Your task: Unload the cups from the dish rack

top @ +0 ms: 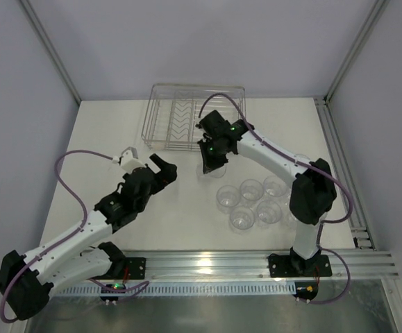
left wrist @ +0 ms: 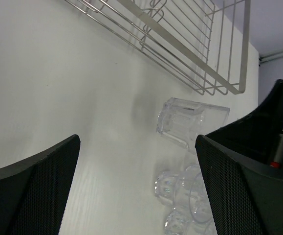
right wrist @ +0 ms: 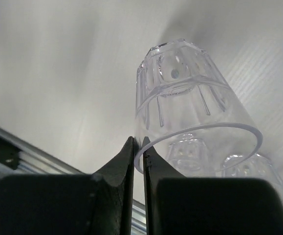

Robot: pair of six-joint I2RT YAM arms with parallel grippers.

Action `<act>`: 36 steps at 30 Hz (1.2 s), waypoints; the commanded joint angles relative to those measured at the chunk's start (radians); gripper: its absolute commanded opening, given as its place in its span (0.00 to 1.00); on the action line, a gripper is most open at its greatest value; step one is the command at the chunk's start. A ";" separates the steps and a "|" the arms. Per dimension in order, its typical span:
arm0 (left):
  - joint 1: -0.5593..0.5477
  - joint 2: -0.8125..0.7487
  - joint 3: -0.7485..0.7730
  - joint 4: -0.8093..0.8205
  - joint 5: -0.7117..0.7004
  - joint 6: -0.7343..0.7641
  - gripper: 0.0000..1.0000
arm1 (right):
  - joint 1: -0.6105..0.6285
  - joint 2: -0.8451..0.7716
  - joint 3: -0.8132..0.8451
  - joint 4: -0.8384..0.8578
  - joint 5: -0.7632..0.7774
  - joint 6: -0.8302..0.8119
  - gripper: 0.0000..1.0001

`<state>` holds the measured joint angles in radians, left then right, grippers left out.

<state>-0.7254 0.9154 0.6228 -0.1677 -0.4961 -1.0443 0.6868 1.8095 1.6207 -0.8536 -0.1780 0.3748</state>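
Observation:
The wire dish rack (top: 180, 118) stands at the back of the table, and no cup shows inside it. My right gripper (top: 213, 158) hangs just in front of the rack, shut on a clear cup (right wrist: 190, 107), pinching its rim wall between the jaws. In the left wrist view that cup (left wrist: 192, 121) hangs above the table beside the rack (left wrist: 180, 44). Several more clear cups (top: 250, 201) stand grouped on the table in front of the right arm. To the left my left gripper (top: 148, 164) is open over bare table, with nothing between its fingers (left wrist: 43, 181).
An aluminium rail (top: 256, 262) runs along the near edge, and another rail (top: 339, 166) runs down the right side. Grey walls close in the left, back and right. The grouped cups (left wrist: 180, 200) lie just right of my right gripper.

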 commanded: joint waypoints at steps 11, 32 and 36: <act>0.003 -0.124 0.015 -0.148 -0.116 0.047 1.00 | 0.011 0.174 0.071 -0.295 0.344 -0.102 0.04; 0.003 -0.078 0.170 -0.228 -0.062 0.187 1.00 | 0.011 -0.229 -0.005 -0.001 0.227 -0.094 1.00; 0.001 -0.095 0.184 -0.262 -0.073 0.205 1.00 | 0.011 -0.325 0.019 -0.045 0.241 -0.057 1.00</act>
<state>-0.7250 0.8402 0.7727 -0.3878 -0.5488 -0.8772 0.6952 1.5520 1.6032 -0.9184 0.0669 0.2817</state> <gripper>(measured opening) 0.996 0.995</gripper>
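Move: My right hand holds a cup by its rim. The free spot I take it to lies about 9 cm to the right, level fore and aft, the cup's middle ending some 11 cm below. One standing cup is roughly 8 cm back and 6 cm right of the hand, another about 6 cm back and 14 cm right. The dish rack's middle is 19 cm ahead and 4 cm left, 10 cm lower. From my left hand the spot is some 23 cm right, 14 cm down. I swing my right hand down about 7 cm and some 8 cm right, rolling the wrist some 30 degrees until the fingers point straight down, so the cup stands up on the table. Then I open wide to free its rim and lift straight off about 15 cm, fingers tipping forward. My empty left hand eases a few centimetres left and rises. ##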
